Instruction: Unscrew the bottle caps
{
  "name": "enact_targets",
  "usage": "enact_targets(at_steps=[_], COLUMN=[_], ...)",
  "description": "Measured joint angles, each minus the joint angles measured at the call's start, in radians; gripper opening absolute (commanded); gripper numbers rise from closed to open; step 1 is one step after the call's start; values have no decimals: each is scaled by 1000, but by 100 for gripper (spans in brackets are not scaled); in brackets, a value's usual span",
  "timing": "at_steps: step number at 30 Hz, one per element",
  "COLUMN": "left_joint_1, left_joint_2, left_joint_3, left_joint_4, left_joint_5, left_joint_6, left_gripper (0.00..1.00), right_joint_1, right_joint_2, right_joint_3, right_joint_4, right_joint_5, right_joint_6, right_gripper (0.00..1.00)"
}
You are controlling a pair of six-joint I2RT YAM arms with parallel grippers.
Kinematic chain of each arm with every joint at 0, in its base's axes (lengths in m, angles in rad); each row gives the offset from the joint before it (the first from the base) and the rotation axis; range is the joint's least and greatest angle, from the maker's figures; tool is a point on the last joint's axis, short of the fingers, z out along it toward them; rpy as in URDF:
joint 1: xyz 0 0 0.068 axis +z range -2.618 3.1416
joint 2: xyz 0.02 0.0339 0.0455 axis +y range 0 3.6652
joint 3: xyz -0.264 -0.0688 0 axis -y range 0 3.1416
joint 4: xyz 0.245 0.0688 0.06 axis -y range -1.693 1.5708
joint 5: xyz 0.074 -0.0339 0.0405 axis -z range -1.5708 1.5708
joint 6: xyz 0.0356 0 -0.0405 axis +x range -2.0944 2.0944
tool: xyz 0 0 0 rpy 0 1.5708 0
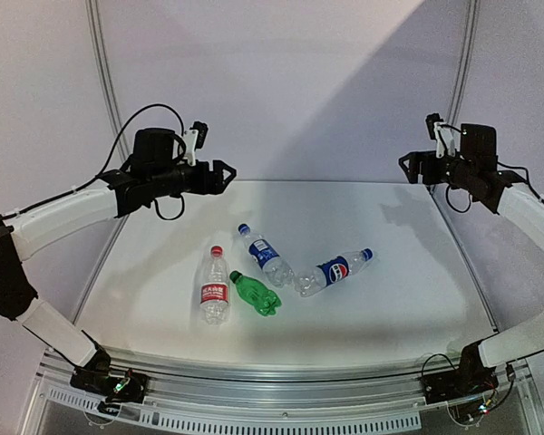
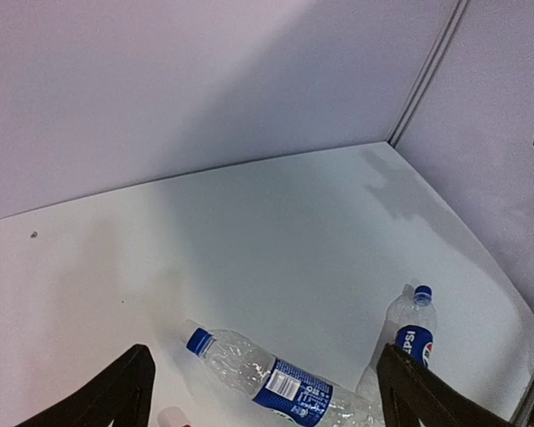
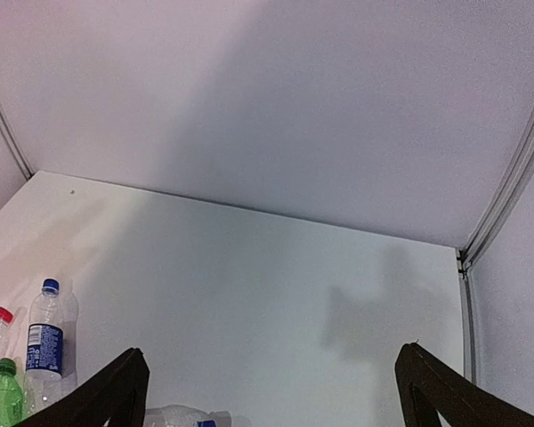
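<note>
Four bottles lie capped on the white table [image 1: 390, 299]. The red-label bottle [image 1: 214, 288] has a red cap [image 1: 217, 251]. The green bottle [image 1: 257, 294] has a green cap [image 1: 236, 275]. The blue-label bottle [image 1: 268, 257] has a blue cap [image 1: 243, 229], and so does the Pepsi bottle [image 1: 335, 271] with its cap [image 1: 367, 255]. My left gripper [image 1: 227, 172] hangs open high above the back left. Below and to the right of its fingers lie the blue-label bottle [image 2: 280, 381] and the Pepsi bottle [image 2: 413, 331]. My right gripper [image 1: 406, 166] is open high at the back right, holding nothing.
White walls close the table at the back and both sides, with metal posts [image 1: 102, 72] in the corners. An aluminium rail [image 1: 281, 385] runs along the near edge between the arm bases. Bare table surface [image 3: 276, 285] lies under the right gripper.
</note>
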Motion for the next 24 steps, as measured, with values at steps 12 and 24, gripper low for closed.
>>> enact_targets(at_steps=[12, 24], left_joint_1=[-114, -294], left_joint_2=[182, 828], left_joint_3=[278, 1088], left_joint_4=[-179, -552], left_joint_5=[89, 115], left_joint_6=[79, 218], left_gripper=[90, 90], right_joint_1=[1, -26], right_joint_2=[35, 11], right_joint_3=[10, 49], right_joint_4=[-100, -166], right_joint_5=[3, -11], right_joint_6=[-5, -3], right_gripper=[99, 99])
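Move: The Pepsi bottle lies on the table about 27 cm to the left hand's right, some 11 cm back and 26 cm below it. The blue-label bottle's middle is about 8 cm right and 6 cm back of this hand; the green bottle about 6 cm right and 17 cm back, both equally low. From the right hand, the Pepsi bottle is about 16 cm left, 11 cm back and 29 cm below. The left hand swings about 24 cm to the right, high over the table towards the Pepsi bottle, sinking about 7 cm, nearly all of it in the second half, while it turns some 30 degrees clockwise, rolls its left side up and keeps its fingers wide open. The right hand, also open and touching nothing, dips about 3 cm, comes partly back up, and ends tipped slightly further down. ##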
